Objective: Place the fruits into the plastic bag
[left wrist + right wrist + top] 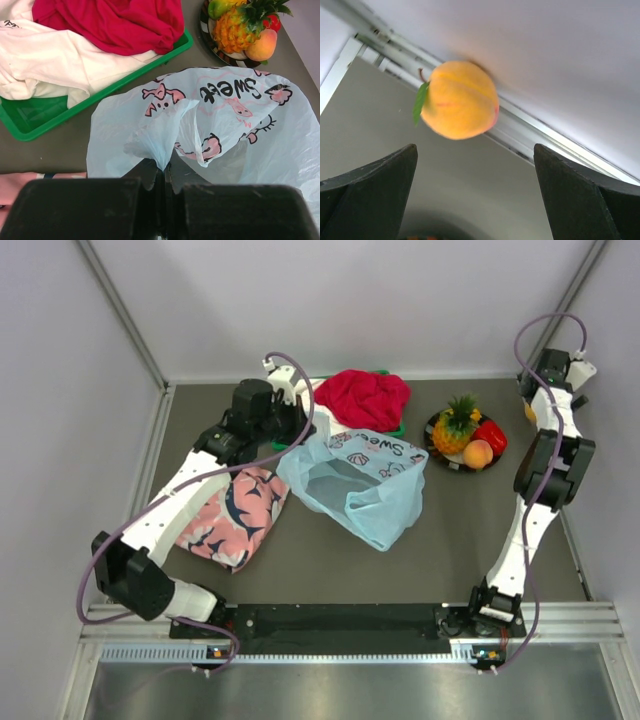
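Note:
The light-blue plastic bag (362, 483) printed "Sweet" lies mid-table with its mouth agape. My left gripper (165, 172) is shut on a bunched edge of the bag (235, 130) at its left side. A small pineapple (455, 426), a glossy red fruit (491, 435) and an orange-pink peach (478, 453) sit on a dark plate (437, 452) to the bag's right. At the far right wall my right gripper (474, 150) is open. A yellow-orange fruit with a green leaf (460, 100) lies just beyond its fingertips, blurred and not between them.
A green tray (30, 131) with red and white clothes stands behind the bag. A pink cloth with navy shark print (233, 514) lies at the bag's left. Enclosure walls and a metal rail (530, 142) run close behind the yellow-orange fruit.

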### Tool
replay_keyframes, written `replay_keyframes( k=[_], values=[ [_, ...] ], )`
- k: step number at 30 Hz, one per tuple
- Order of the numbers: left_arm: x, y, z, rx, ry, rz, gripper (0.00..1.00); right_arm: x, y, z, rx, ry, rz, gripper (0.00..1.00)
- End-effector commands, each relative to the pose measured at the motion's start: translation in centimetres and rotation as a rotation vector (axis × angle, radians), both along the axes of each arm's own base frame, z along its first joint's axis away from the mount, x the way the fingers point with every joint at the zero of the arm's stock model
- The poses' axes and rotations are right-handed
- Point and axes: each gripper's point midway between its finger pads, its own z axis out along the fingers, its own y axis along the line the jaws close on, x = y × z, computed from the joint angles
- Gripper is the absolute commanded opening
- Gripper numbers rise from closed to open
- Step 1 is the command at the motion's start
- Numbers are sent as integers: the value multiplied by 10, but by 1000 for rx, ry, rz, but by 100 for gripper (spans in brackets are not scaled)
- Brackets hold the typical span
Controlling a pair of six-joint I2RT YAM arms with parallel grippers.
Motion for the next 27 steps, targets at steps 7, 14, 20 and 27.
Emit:
replay_keyframes(
  k=[7,14,20,27],
  values=[
    [12,-10,-16,-1,14,-19,0,40,-27,4,-63,-167,-112,99],
    [14,-15,-29,4,51,-33,0,53,-29,3,-59,-229,-112,98],
    [14,-17,-31,-1,59,-42,0,55,-27,-24,-22,-202,-132,97],
    [13,-18,-30,-4,59,-45,0,57,-29,-30,-13,-211,-161,95]
  ],
)
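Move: From the right hand, the loose yellow fruit by the right-hand rail, near the far corner, lies about 6 cm ahead, 3 cm to the right and 6 cm below. On the plate, the red fruit sits some 12 cm to this hand's left and 3 cm back, the peach about 16 cm left and 7 cm back, both roughly 5 cm below. From the left hand, still pinching the bag, the yellow fruit is about 60 cm right, 23 cm ahead and 22 cm below. Reach the open right gripper forward about 5 cm and slightly right, dipping, lifting a little halfway, then sinking again to end nearly 5 cm lower, so its fingers come round the yellow fruit; tip the fingers up some 10 degrees and keep them wide. Meanwhile lower the left hand about 4 cm, keeping its pinch on the bag. ##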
